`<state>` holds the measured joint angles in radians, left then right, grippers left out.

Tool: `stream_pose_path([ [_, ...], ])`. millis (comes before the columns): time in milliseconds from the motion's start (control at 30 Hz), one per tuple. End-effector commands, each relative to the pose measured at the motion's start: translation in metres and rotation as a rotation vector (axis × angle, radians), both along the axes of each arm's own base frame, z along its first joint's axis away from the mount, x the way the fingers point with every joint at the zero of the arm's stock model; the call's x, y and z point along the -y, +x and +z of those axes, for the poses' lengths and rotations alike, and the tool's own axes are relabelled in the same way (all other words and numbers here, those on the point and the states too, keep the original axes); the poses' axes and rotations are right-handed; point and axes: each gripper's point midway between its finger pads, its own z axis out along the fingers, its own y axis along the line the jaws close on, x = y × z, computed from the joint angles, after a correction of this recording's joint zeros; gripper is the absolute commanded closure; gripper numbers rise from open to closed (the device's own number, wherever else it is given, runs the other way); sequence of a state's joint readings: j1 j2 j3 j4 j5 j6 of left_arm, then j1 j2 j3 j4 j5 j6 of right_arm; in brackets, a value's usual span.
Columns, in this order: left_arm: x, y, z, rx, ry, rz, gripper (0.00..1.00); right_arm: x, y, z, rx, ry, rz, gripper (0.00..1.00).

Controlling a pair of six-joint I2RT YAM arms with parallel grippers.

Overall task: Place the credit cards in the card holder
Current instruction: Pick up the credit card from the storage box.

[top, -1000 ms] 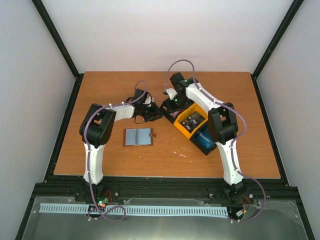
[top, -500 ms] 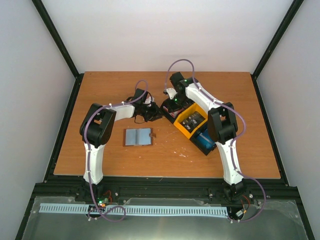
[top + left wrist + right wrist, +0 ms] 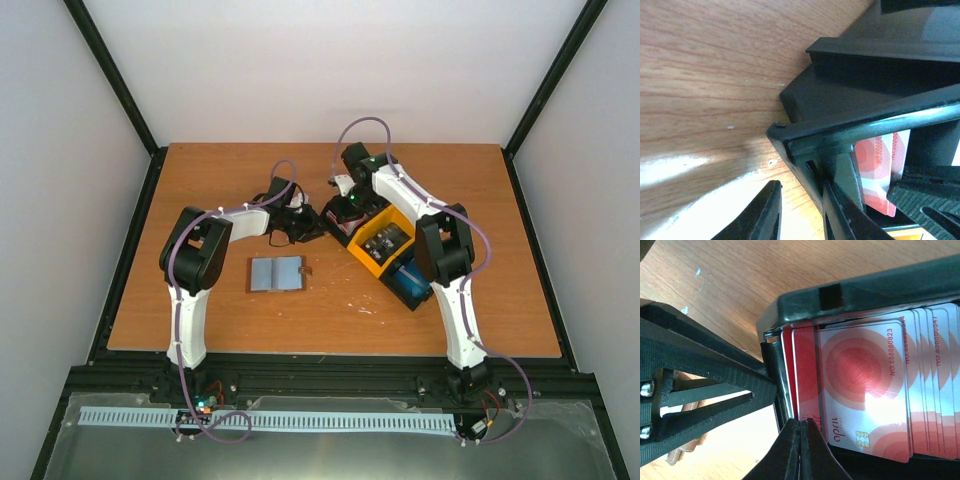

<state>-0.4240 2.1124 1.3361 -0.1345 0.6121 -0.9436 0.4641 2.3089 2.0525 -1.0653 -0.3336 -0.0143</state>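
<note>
Red-and-white credit cards (image 3: pixel 865 385) stand in a row inside a black bin (image 3: pixel 865 290). My right gripper (image 3: pixel 801 425) is shut on the lower edge of one card (image 3: pixel 807 370) near the bin's end wall. From above, the right gripper (image 3: pixel 345 212) hangs over that bin. My left gripper (image 3: pixel 800 186) stands open at the bin's outer corner (image 3: pixel 850 90), one finger (image 3: pixel 715 372) against the wall and nothing between the jaws. A card (image 3: pixel 880 170) shows past the wall. The card holder (image 3: pixel 276 273) lies open and flat on the table, in front of the left gripper (image 3: pixel 305 228).
A yellow bin (image 3: pixel 366 262) with dark cards sits right of the black bin. A further bin with blue cards (image 3: pixel 408 282) lies beside the right arm. The wooden table (image 3: pixel 200 180) has black rails along its edges.
My right gripper's jaws have closed onto the red-and-white card's edge. Both arms stay where they were, and the card holder has not moved.
</note>
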Motion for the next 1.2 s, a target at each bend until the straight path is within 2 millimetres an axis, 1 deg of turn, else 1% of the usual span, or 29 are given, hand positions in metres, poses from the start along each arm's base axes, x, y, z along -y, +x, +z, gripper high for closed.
stream_pose_path([
  [0, -0.001, -0.006, -0.019, -0.043, 0.05, -0.012, 0.75, 0.003, 0.009, 0.001, -0.045, 0.054, -0.073, 0.97],
  [100, 0.0, -0.005, -0.018, -0.041, 0.049, -0.012, 0.75, 0.006, 0.013, 0.007, -0.034, 0.06, -0.088, 0.97],
  [333, 0.0, -0.004, -0.014, -0.032, 0.046, -0.013, 0.73, 0.01, 0.02, 0.035, 0.035, 0.087, -0.097, 0.97],
  [467, 0.001, -0.003, -0.008, -0.015, 0.038, -0.016, 0.67, 0.015, 0.023, 0.047, 0.052, 0.096, -0.116, 0.97],
  [667, 0.003, -0.001, 0.007, 0.027, 0.018, -0.026, 0.57, 0.024, 0.026, 0.073, 0.118, 0.092, -0.149, 0.97],
  [767, 0.004, -0.001, 0.012, 0.039, 0.012, -0.033, 0.56, 0.03, 0.028, 0.083, 0.143, 0.08, -0.166, 0.97],
  [833, 0.007, 0.005, 0.02, 0.075, -0.007, -0.034, 0.55, 0.035, 0.027, 0.089, 0.152, 0.077, -0.179, 0.97],
  [1000, 0.006, 0.006, 0.031, 0.106, -0.007, -0.033, 0.51, 0.038, 0.017, 0.113, 0.175, 0.106, -0.179, 0.97],
  [1100, 0.0, 0.008, 0.047, 0.158, 0.021, -0.02, 0.48, 0.036, 0.003, 0.13, 0.178, 0.157, -0.172, 0.97],
  [1167, -0.008, 0.003, 0.056, 0.173, 0.056, -0.009, 0.45, 0.032, -0.008, 0.149, 0.195, 0.217, -0.167, 0.97],
])
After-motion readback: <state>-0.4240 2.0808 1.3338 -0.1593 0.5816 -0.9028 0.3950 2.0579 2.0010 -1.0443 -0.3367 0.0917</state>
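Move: The right hand already pinches the endmost credit card, still in the storage box; the card's middle is about 2 cm ahead, 2 cm left and 2 cm below it. The remaining red-and-white cards stand roughly 4 cm to its right, 2 cm ahead and 3 cm below, the yellow compartment about 9 cm right and 4 cm back. The open card holder lies some 14 cm left, 11 cm back. From the left hand, the card is roughly 5 cm right, 3 cm ahead. Keeping its closed fingers on the card's edge, the right hand first eases barely 2 cm forward and to the right, along the card compartment, then pauses briefly and draws the card straight up out of the storage box, rising about 11 cm in all and ending some 3 cm farther right, with the wrist turning roughly 15 degrees on the way. The left hand stays low beside the box's near-left end wall while its fingers spread from a quarter to about half open, and it only begins to rise, by about 1 cm, at the very end. ##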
